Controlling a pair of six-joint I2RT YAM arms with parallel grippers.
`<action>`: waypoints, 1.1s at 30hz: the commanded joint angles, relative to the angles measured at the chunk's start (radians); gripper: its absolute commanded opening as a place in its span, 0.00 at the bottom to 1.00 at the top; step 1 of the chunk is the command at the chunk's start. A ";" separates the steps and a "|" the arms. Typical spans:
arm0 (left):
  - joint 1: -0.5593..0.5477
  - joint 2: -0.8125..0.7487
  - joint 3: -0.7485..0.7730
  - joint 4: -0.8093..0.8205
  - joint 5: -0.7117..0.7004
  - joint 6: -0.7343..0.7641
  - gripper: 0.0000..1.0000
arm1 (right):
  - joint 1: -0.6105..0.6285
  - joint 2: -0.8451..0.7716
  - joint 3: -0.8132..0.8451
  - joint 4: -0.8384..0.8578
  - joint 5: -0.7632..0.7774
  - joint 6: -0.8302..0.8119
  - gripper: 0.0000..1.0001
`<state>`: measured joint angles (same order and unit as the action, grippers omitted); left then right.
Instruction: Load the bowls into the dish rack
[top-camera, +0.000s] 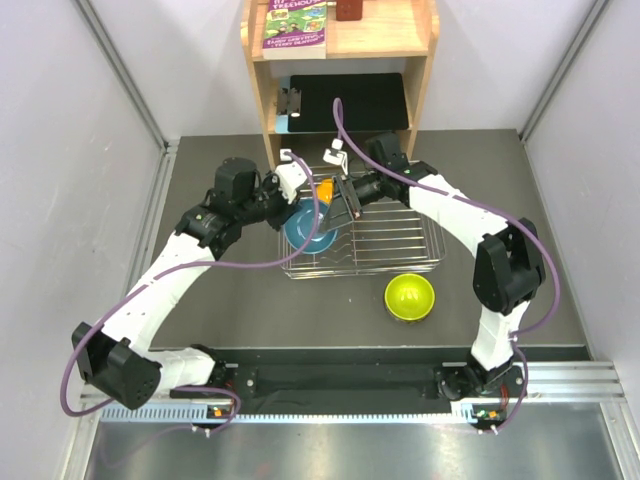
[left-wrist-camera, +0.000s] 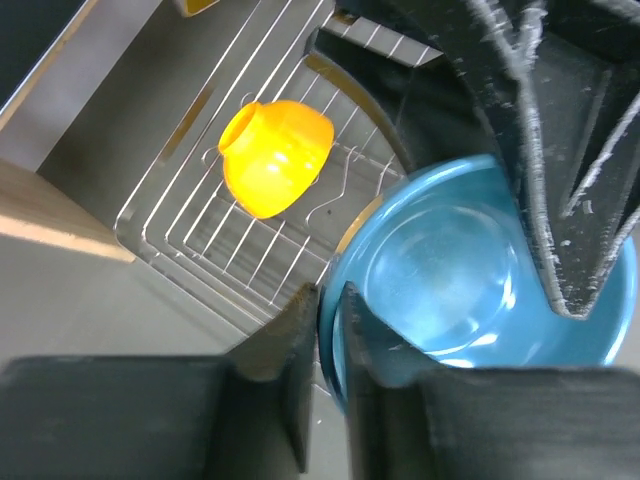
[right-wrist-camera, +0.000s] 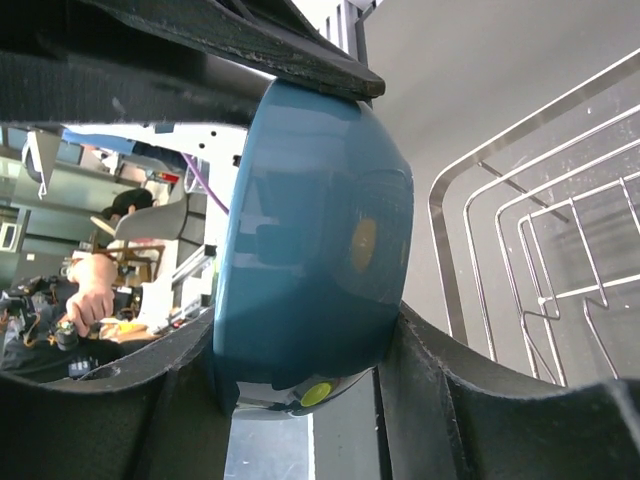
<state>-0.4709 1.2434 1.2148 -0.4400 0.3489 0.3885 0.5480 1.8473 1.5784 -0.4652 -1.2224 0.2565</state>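
A blue bowl (top-camera: 310, 230) hangs tilted over the left end of the silver wire dish rack (top-camera: 400, 245), and both grippers hold it. My left gripper (top-camera: 292, 212) is shut on its rim (left-wrist-camera: 335, 330). My right gripper (top-camera: 342, 198) is shut across the bowl from rim to base (right-wrist-camera: 310, 230); in the left wrist view its dark fingers (left-wrist-camera: 560, 150) reach over the bowl (left-wrist-camera: 450, 280). An orange bowl (top-camera: 325, 188) lies on its side on the rack's tines (left-wrist-camera: 275, 155). A lime-green bowl (top-camera: 410, 297) stands upright on the table in front of the rack.
A wooden shelf unit (top-camera: 340, 60) stands right behind the rack, with a black board (top-camera: 350, 100) on its lower level and a book (top-camera: 297, 25) on top. The rack's raised rim (right-wrist-camera: 450, 260) runs just beside the blue bowl.
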 joint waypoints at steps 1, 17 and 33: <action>-0.008 -0.015 -0.014 0.035 0.085 -0.013 0.28 | 0.017 -0.010 0.034 0.056 -0.066 -0.030 0.04; -0.003 -0.035 -0.008 0.024 0.116 -0.017 0.68 | 0.007 -0.016 0.008 0.063 0.018 -0.034 0.00; 0.060 -0.114 -0.032 0.035 0.105 -0.040 0.99 | -0.023 -0.034 -0.018 0.060 0.155 -0.052 0.00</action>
<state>-0.4320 1.1759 1.2026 -0.4446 0.4595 0.3641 0.5381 1.8473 1.5639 -0.4484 -1.0981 0.2298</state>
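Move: The left fingers are at the rim of the blue bowl, whose middle lies about 4 cm to their right and 2 cm back; the yellow bowl is some 11 cm ahead and 7 cm right. The right hand grips the same bowl, its middle about 4 cm left. From the right hand, the dish rack's middle is about 6 cm ahead, 8 cm right and 16 cm below, the yellow bowl 12 cm ahead and 13 cm below, and the green bowl 12 cm back, 20 cm right. Left opens off the blue bowl's rim, backs and rises; right, still gripping, lowers it forward about 3 cm. ##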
